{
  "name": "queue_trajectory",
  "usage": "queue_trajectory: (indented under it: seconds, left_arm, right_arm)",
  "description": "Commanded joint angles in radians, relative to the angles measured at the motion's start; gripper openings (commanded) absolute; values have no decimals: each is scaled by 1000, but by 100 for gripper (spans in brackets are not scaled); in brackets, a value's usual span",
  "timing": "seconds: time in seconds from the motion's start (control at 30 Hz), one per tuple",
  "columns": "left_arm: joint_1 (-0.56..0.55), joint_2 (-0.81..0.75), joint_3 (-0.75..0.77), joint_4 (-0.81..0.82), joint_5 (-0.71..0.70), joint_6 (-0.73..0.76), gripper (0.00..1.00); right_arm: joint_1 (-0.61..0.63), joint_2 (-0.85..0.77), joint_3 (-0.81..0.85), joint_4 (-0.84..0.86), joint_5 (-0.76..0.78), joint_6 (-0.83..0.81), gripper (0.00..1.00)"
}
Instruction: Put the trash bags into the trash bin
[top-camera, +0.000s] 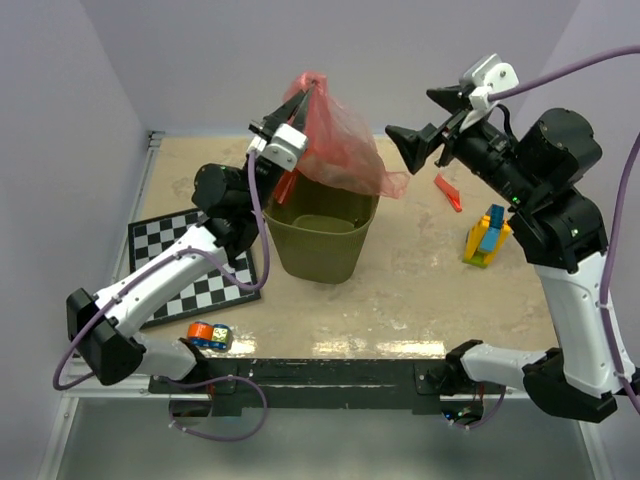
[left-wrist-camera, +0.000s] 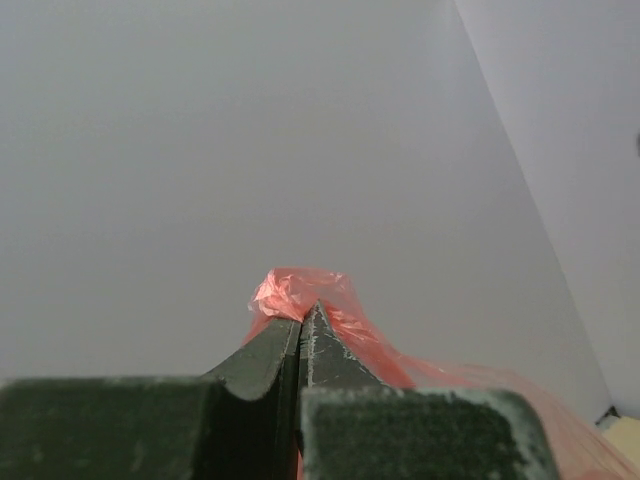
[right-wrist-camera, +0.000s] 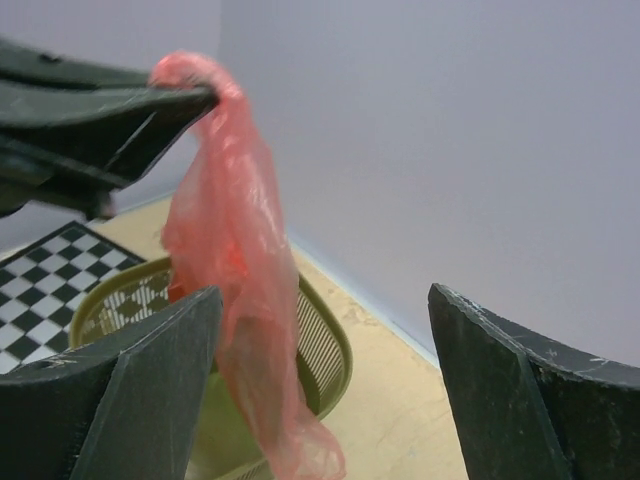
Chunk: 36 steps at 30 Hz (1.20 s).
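A large translucent red trash bag (top-camera: 340, 145) hangs over the olive-green mesh trash bin (top-camera: 320, 235). My left gripper (top-camera: 298, 103) is shut on its bunched top corner, held high above the bin's back rim. In the left wrist view the crumpled red trash bag (left-wrist-camera: 295, 290) pokes out past the left gripper (left-wrist-camera: 302, 318). My right gripper (top-camera: 412, 145) hovers open just right of the bag, holding nothing. In the right wrist view the trash bag (right-wrist-camera: 235, 270) drapes down beyond the right gripper (right-wrist-camera: 325, 295), close to its left finger, over the trash bin's rim (right-wrist-camera: 335, 350). A small flat red strip (top-camera: 448, 192) lies on the table.
A stack of yellow and blue toy blocks (top-camera: 487, 237) stands right of the bin. A checkerboard mat (top-camera: 195, 265) lies to the left, with a small coloured toy (top-camera: 210, 336) near the front edge. Walls close in the back and sides.
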Motion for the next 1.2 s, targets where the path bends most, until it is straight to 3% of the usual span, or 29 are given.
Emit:
queue_trajectory:
  seconds: [0.0,0.1,0.27,0.43,0.63,0.8,1.07,1.17]
  left_arm:
    - [-1,-137,-85,-89,161,-64,0]
    - [-6,-219,-158,-172,230,-54,0]
    - [-8,-339,-243,-319,343,22,0]
    - [-8,-398,-266,-426,281,0,0]
    - [-8,-422,-285,-442,238,9,0]
    - [-8,-419,-281,-457,173,6,0]
    - [-8,-422,-281,-456,126,17,0]
    - [-8,-425,-280,-445,123,32,0]
  right_arm:
    - [-11,31,-39,162,42,52,87]
    - [-12,67,-91,205,-57,31,87]
    - [-11,158,-119,131,-217,-26,86]
    - [-11,120,-203,206,-287,-69,91]
    - [-11,156,-188,182,-364,-111,88]
    - [-13,108,-160,246,-321,-133,91]
    - [-12,123,-133,38,-571,-255,91]
    - [-11,155,-137,16,-591,-267,87]
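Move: In the left hand's shut fingers the red bag is pinched by its top; the bin stands almost beneath, centred some 2 cm back, 2 cm right and 42 cm below. The bag's hanging middle lies about 4 cm ahead of the open right hand, 10 cm left and 13 cm lower; from that hand the bin is roughly 4 cm ahead, 12 cm left. The checkerboard lies about 26 cm left and 5 cm back of the left hand. Drawing back about 9 cm, then easing slightly forward, the left hand lowers the pinched bag some 8 cm towards the bin, rolling its left side up. The open right hand reaches forward, left and down about 12 cm to the bag, then pulls back and partly up while turning counter-clockwise; it ends close over the bag, contact unclear. ##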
